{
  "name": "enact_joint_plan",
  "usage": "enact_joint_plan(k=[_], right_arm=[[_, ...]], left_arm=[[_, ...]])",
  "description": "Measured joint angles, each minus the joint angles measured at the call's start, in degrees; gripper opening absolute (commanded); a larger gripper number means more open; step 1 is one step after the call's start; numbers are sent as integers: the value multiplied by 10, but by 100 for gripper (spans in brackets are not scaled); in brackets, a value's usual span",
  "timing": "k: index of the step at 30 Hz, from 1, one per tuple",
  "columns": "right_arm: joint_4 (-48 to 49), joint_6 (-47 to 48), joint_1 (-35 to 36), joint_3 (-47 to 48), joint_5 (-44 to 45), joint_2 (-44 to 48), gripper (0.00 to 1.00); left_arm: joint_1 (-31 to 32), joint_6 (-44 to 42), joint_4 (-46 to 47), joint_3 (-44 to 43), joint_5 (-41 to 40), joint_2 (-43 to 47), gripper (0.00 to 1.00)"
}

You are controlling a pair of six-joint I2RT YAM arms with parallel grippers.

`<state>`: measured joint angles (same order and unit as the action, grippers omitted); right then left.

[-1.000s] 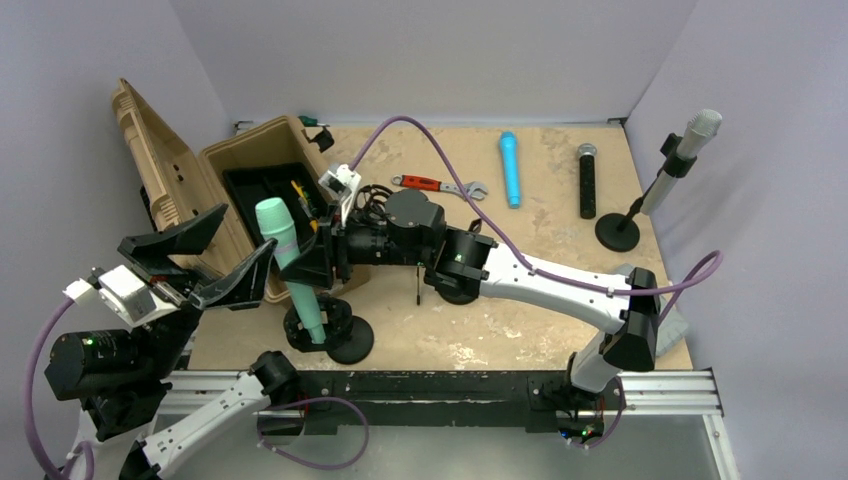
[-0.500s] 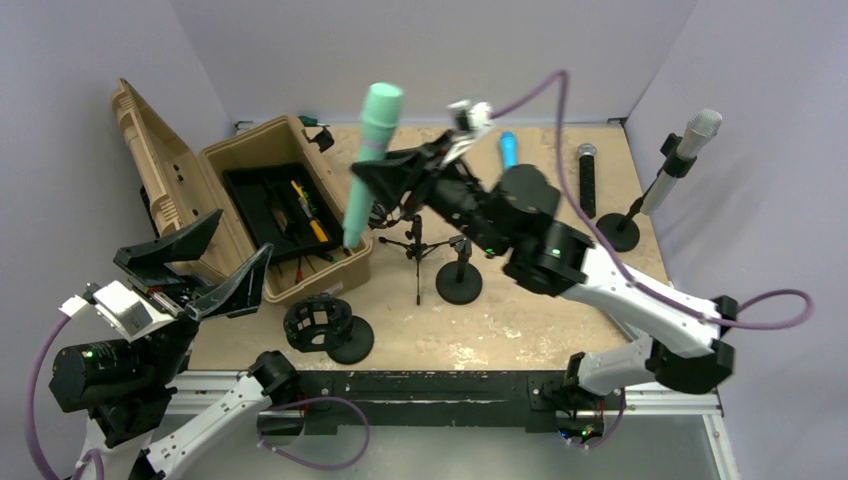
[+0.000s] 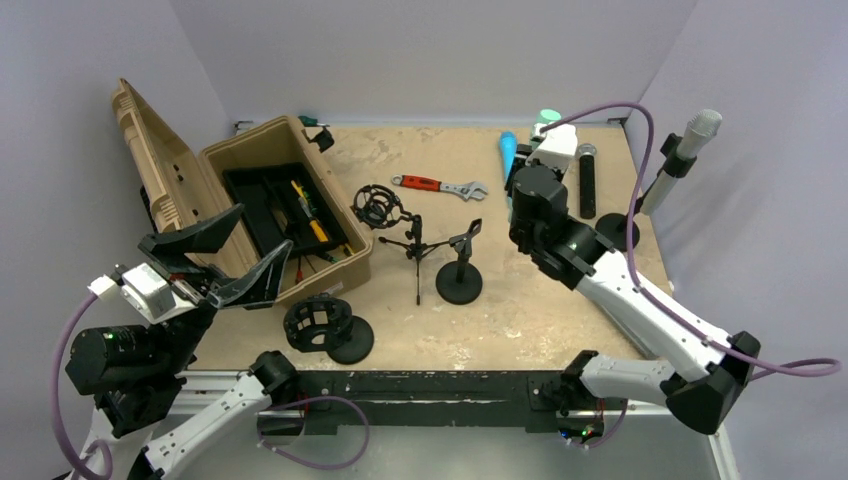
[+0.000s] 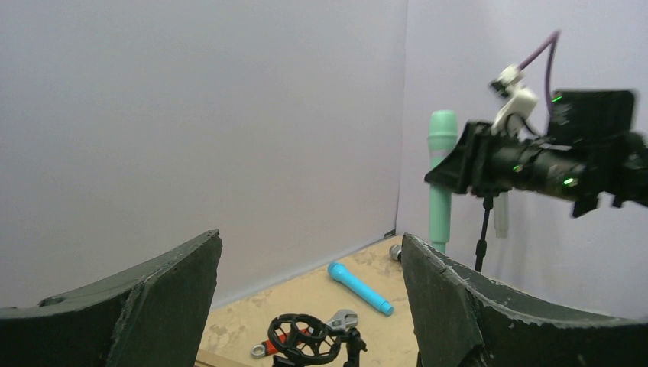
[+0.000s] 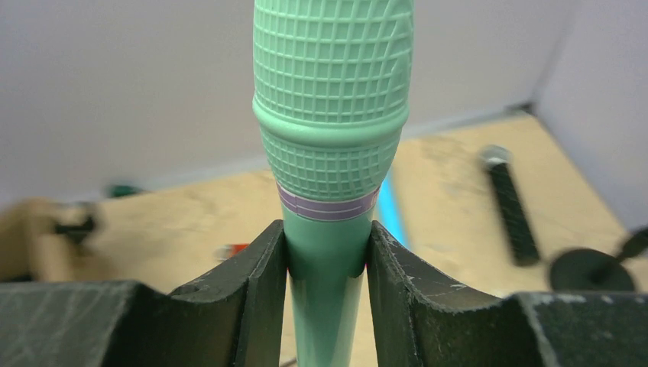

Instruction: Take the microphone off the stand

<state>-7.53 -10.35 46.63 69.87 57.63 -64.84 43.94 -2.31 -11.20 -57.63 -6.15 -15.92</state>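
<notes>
The mint-green microphone [image 5: 332, 115] is clamped upright between the fingers of my right gripper [image 5: 327, 260], just below its grille. In the top view only its head [image 3: 547, 117] shows, above my right wrist at the back right, over the blue microphone. In the left wrist view it [image 4: 441, 183] hangs in the air, clear of the table. The black ring-mount stand [image 3: 325, 325] stands empty at the front left. My left gripper [image 3: 225, 262] is open and empty, raised left of that stand.
An open tan toolbox [image 3: 250, 190] sits at the left. A small tripod with a shock mount [image 3: 380, 207] and a black desk stand [image 3: 460, 280] are mid-table. A red wrench [image 3: 440, 185], blue microphone [image 3: 510, 150], black microphone [image 3: 587, 180] and a silver microphone on a stand [image 3: 690, 140] lie behind.
My right gripper swung the green microphone, already held in the air, across to the back right. My left gripper shifted slightly.
</notes>
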Motion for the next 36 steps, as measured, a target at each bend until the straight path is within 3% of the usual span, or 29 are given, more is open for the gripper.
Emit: enact_joint_plan(k=[7, 21, 29, 36], right_arm=[[-32, -8, -126, -34, -19, -116, 0], [-100, 48, -263, 222, -111, -549, 0], [-109, 102, -319, 325, -172, -614, 1], [-92, 115, -354, 357, -244, -638, 9]], left_arm=[[-1, 2, -3, 0, 3, -7, 85], [-3, 17, -4, 0, 13, -9, 85], [-7, 33, -4, 0, 21, -9, 85], [-14, 46, -2, 0, 27, -11, 85]])
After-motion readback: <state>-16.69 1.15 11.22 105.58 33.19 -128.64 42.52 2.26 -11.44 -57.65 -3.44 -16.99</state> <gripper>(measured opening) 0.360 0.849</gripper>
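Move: My right hand already holds the green microphone upright, high above the table. It is meant for the bare strip between two lying microphones, about 25 cm ahead, 11 cm right and 36 cm below this hand. The blue microphone lies about 25 cm ahead and 4 cm right, the black one about 23 cm ahead and 21 cm right, both equally low. From my idle left hand, the strip is some 46 cm ahead, 52 cm right and 46 cm below. I swoop my right hand down about 28 cm and forward some 26 cm, also drifting about 11 cm right, into the gap between the blue and black microphones. I tip the fingers down roughly 40 degrees on the way, so the green microphone's head leans forward. The drop comes first, then a nearly level glide forward and right. The pinch below the head stays shut throughout. ##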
